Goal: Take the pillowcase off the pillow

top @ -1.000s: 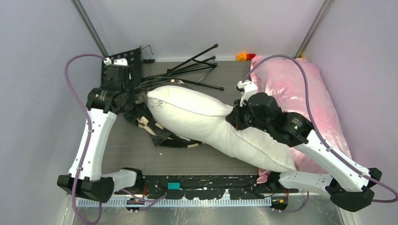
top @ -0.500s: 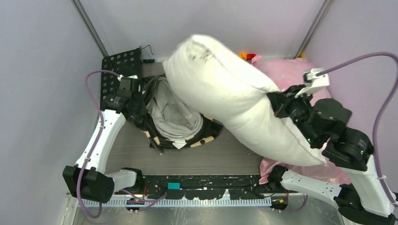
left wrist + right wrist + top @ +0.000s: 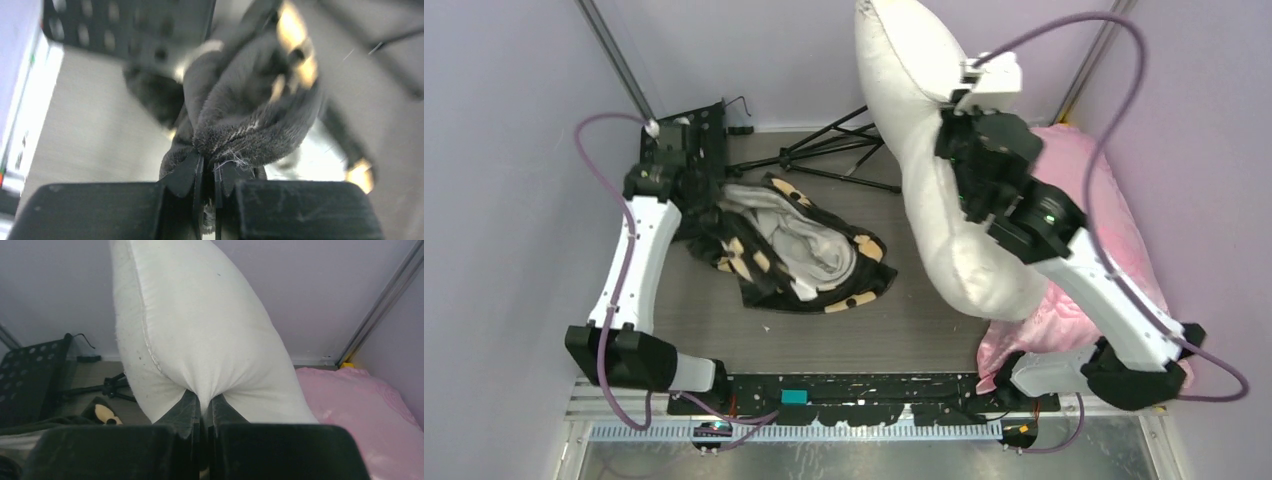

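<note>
The white pillow (image 3: 934, 220) hangs upright in the air over the right half of the table, entirely outside the pillowcase. My right gripper (image 3: 959, 150) is shut on a pinch of its fabric; the right wrist view shows the pillow (image 3: 200, 325) bunched between the jaws of my right gripper (image 3: 205, 405). The black plush pillowcase (image 3: 864, 285) with yellow motifs lies crumpled on the table at centre left, its pale lining showing. My left gripper (image 3: 686, 195) is shut on its left edge, where the black pillowcase (image 3: 250, 115) folds into my left gripper (image 3: 208, 162).
A shiny pink satin pillow (image 3: 1114, 230) lies along the right side, under and behind the right arm. A black folded tripod (image 3: 834, 150) lies at the back centre. A black perforated plate (image 3: 699, 125) stands at the back left. Purple walls close in three sides.
My right arm has pulled the pillow fully out of the pillowcase and swung it up and upright. The emptied pillowcase has collapsed onto the table, still pinched by my left gripper.
</note>
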`<act>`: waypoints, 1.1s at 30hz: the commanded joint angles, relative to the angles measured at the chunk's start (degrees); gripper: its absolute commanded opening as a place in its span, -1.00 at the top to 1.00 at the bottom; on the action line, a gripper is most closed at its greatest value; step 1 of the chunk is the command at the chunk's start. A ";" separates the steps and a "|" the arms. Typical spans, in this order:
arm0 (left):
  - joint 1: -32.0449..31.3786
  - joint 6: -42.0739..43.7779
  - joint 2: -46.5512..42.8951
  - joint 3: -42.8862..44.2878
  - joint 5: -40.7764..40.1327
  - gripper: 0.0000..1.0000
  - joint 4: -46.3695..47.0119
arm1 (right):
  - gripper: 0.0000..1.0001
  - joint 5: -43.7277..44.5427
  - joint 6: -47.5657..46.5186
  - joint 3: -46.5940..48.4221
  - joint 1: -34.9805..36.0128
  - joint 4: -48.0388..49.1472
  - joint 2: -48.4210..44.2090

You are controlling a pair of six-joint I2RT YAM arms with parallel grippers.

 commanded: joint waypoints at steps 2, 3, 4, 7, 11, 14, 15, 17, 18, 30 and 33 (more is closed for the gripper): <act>4.70 2.39 9.01 34.64 -0.98 1.00 -3.31 | 1.00 4.93 -6.67 6.66 -1.05 23.91 7.45; 5.79 2.40 11.31 40.46 -0.94 1.00 -4.55 | 0.99 3.99 -6.46 8.22 -1.11 23.65 9.58; 7.05 2.32 13.96 46.10 -0.89 1.00 -5.54 | 1.00 3.23 -5.87 10.22 -1.22 22.26 11.82; 7.71 2.35 20.64 56.10 0.96 1.00 -8.97 | 1.00 -1.43 -2.26 14.25 -1.18 15.27 17.41; 7.72 2.68 22.14 50.81 10.03 -0.63 -9.29 | -0.24 -10.78 2.68 14.75 -1.18 7.23 20.09; 7.71 3.43 17.15 41.95 10.49 -0.99 -7.30 | -0.63 -13.64 4.88 11.50 -1.23 4.10 17.72; 7.72 4.04 14.56 38.70 10.04 -1.00 -5.88 | -0.69 -13.61 5.04 10.40 -1.25 3.88 16.18; 7.72 5.16 8.46 29.82 9.26 -1.00 -1.98 | -0.70 -13.48 5.22 5.19 -1.55 3.58 12.66; 7.72 5.94 5.28 25.63 9.36 -0.99 0.27 | -0.75 -12.94 5.54 2.79 -1.85 3.41 10.64; 7.72 6.98 -27.19 -19.18 3.94 -0.99 20.78 | -0.92 -10.00 11.93 -34.86 -10.19 5.40 -14.45; 7.71 7.99 -32.84 -29.14 3.61 -0.99 27.43 | -0.93 -11.68 14.40 -44.69 -12.86 8.79 -19.10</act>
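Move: My left hand still pinches the pillowcase, whose loose bulk sprawls about 18 cm right, 7 back and 20 below; the perforated board is some 8 cm ahead, 4 left and 18 below. My right hand holds the bare pillow up high: the table's middle lies about 20 cm left, 2 ahead and 50 below it, with the tripod 12 ahead, 21 left, the pillowcase 5 back, 27 left, and the pink pillow 5 back, 24 right, all roughly 45–50 below. I fling both things away. My left hand whips up about 22 cm and forward 9, fingers tipping up some 30 degrees, opens wide and lets go of the pillowcase, then sinks and draws back. My right hand sweeps left and forward, sinking a little, opens to release the pillow, then pulls back, right and down, ending well below its start. ##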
